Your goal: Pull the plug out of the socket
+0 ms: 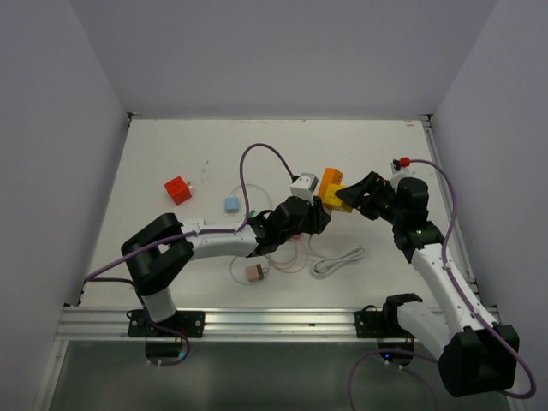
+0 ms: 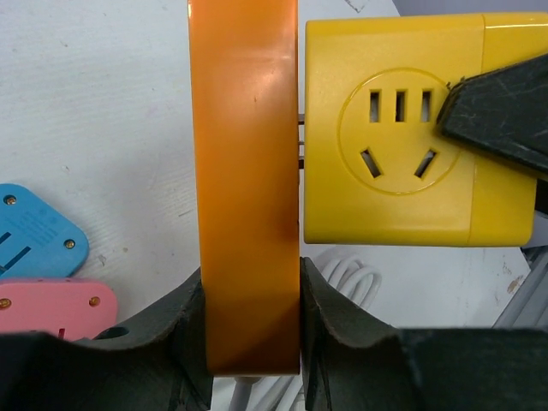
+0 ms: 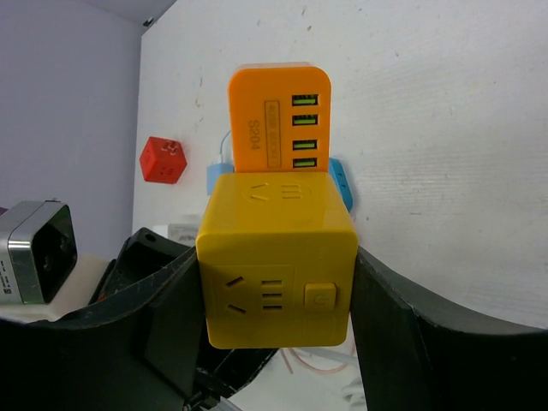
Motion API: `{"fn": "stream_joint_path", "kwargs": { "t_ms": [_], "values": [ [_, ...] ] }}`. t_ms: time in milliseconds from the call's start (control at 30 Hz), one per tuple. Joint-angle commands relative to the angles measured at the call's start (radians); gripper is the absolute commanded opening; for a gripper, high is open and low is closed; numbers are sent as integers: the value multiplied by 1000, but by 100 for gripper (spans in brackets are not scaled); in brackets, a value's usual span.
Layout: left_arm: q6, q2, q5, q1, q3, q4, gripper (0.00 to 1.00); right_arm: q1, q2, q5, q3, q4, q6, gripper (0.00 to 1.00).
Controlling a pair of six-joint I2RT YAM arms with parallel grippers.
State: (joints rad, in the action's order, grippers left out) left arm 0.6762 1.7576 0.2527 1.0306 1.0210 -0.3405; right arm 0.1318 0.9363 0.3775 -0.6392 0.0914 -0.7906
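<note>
The orange power strip is joined to the yellow plug cube, both held above the table's middle. In the left wrist view the orange power strip stands edge-on, metal prongs showing in a thin gap before the yellow plug. My left gripper is shut on the power strip's lower end, both pads pressed against its sides. My right gripper is shut on the yellow plug, one finger on each side; the power strip sticks out beyond it.
On the table lie a red cube, a small blue adapter, a pink adapter, a coiled white cable and a white-grey adapter. A red-topped part sits at the back right.
</note>
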Motion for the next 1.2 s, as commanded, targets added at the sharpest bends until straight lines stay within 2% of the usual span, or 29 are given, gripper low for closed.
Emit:
{"fn": "stream_joint_path", "kwargs": {
  "t_ms": [0,100,300,633,900,967,1167],
  "values": [
    [-1,-1,129,9,34,61,0,19,-42,49,-57,19,8,0],
    [42,0,197,3,48,144,0,19,-56,37,-86,74,40,0],
    [134,-15,194,-66,13,213,0,19,-82,-8,-169,191,105,0],
    [157,-41,229,-119,-10,285,0,19,-86,20,-224,249,106,0],
    [149,-133,203,-185,-100,213,0,19,-96,75,-234,242,123,0],
    [132,-161,195,-191,-125,163,0,15,-94,77,-229,232,125,0],
    [112,-170,198,-205,-156,153,0,15,-91,47,-263,269,160,0]
  ]
}}
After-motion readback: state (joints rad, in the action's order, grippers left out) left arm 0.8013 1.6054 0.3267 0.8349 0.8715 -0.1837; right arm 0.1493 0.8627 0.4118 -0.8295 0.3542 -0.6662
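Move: The yellow plug, already in the right fingers with its pins partly bared, stands some 4 cm ahead, 4 cm right and 5 cm above the left hand, which grips the orange socket near its cable end. Table things lie about 12 cm below that hand: a blue adapter 4 ahead and 8 left, a pink adapter level and 8 left, a white coil 11 back and 5 right. From the right hand, the socket's middle is about 3 cm ahead, 5 left, 2 lower. Slowly at first, both hands keep their grips and ease up together about 3 cm, drifting slightly back and then left, the left wrist tipping its fingers down a little. Then the left hand swings the socket fast away from the plug, some 9 cm left with forward and down, turning counter-clockwise, while the right keeps lifting the plug, 5 cm in all, and draws it slightly back. ##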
